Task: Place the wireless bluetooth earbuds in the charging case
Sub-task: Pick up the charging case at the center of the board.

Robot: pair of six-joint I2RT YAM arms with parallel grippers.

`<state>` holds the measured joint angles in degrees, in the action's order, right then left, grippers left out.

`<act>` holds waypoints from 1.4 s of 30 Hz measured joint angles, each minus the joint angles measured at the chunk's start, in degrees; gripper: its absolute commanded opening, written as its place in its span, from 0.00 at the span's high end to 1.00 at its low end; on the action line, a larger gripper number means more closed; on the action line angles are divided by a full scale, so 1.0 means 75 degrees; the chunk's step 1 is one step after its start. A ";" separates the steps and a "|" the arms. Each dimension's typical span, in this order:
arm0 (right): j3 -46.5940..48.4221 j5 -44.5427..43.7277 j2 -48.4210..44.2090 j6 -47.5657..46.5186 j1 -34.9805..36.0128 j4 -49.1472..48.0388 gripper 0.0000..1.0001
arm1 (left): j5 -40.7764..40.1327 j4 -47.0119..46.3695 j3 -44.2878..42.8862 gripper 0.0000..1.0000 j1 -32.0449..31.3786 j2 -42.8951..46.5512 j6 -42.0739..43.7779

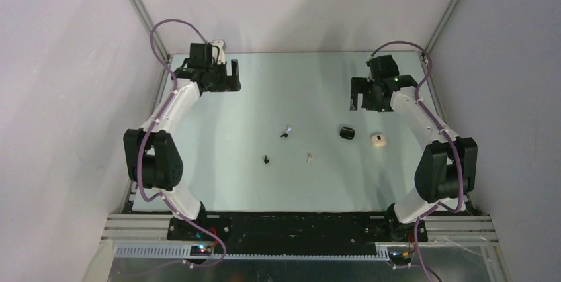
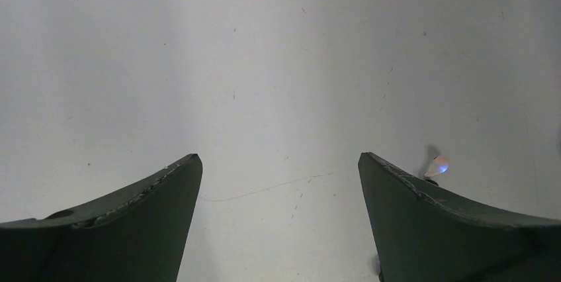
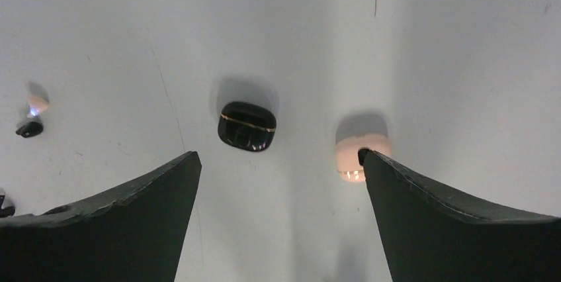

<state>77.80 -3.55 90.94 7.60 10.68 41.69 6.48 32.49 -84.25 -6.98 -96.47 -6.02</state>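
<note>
Both charging cases lie right of centre on the table: a glossy black case (image 1: 346, 132) (image 3: 247, 126) and a cream case (image 1: 378, 140) (image 3: 354, 156), both closed. The earbuds lie loose mid-table: a black bud (image 1: 266, 159), a cream bud (image 1: 309, 157), and another black bud (image 1: 285, 132) (image 3: 30, 128) with a pale, blue-glinting piece (image 3: 38, 103) (image 2: 436, 166) right beside it. My left gripper (image 1: 221, 82) (image 2: 278, 157) hangs open over bare table at the far left. My right gripper (image 1: 372, 102) (image 3: 278, 154) hangs open at the far right, beyond the two cases. Neither holds anything.
The pale table (image 1: 291, 189) is boxed in by grey walls with metal frame rails (image 1: 142, 14) at the back corners. The arm bases sit on a black strip (image 1: 291, 224) along the near edge.
</note>
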 measured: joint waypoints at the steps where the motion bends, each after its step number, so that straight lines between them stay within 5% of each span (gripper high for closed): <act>1: -0.0020 0.0003 -0.0006 0.0067 -0.0006 0.0087 0.05 | 0.0003 0.0023 0.0000 0.05 0.0000 0.0000 0.0003; 8: -0.0140 0.0280 -0.0163 0.0944 -0.0752 0.1055 0.23 | -0.0006 0.0087 0.0000 0.06 0.0000 0.0000 0.0003; 22: -0.0737 0.0603 0.0781 0.2276 -0.1279 0.1501 0.30 | -0.0044 0.0154 0.0017 0.06 -0.0003 0.0000 0.0009; 42: -0.0839 0.0938 0.2238 0.2442 -0.1979 0.1113 0.29 | -0.0321 0.0207 0.0178 0.05 -0.0236 0.0000 0.0376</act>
<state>71.50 3.49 107.72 25.91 -4.16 50.04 4.08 34.04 -82.91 -8.75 -96.47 -3.20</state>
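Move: The pale pink charging case lies about 7 cm back and 6 cm to the right of the right hand, some 14 cm below it. The black case stands roughly 10 cm to the left of the pink case and 3 cm farther out; the lone pale earbud is about 13 cm back and 19 cm left of the hand, and the earbud pair some 4 cm back and 27 cm left. From the left hand the pink case is about 53 cm right, 13 cm back and 17 cm below. The right hand first swings back and to its right while sinking, to come over the pale pink charging case, then goes mostly straight down on it, about 13 cm lower and some 7 cm back in all. On the way the wrist tips the fingers down by about 30 degrees until they point almost straight at the table and turns roughly as far clockwise, while the fingers narrow from wide open to about seven tenths, ending one on either side of the case with no clear squeeze yet. ##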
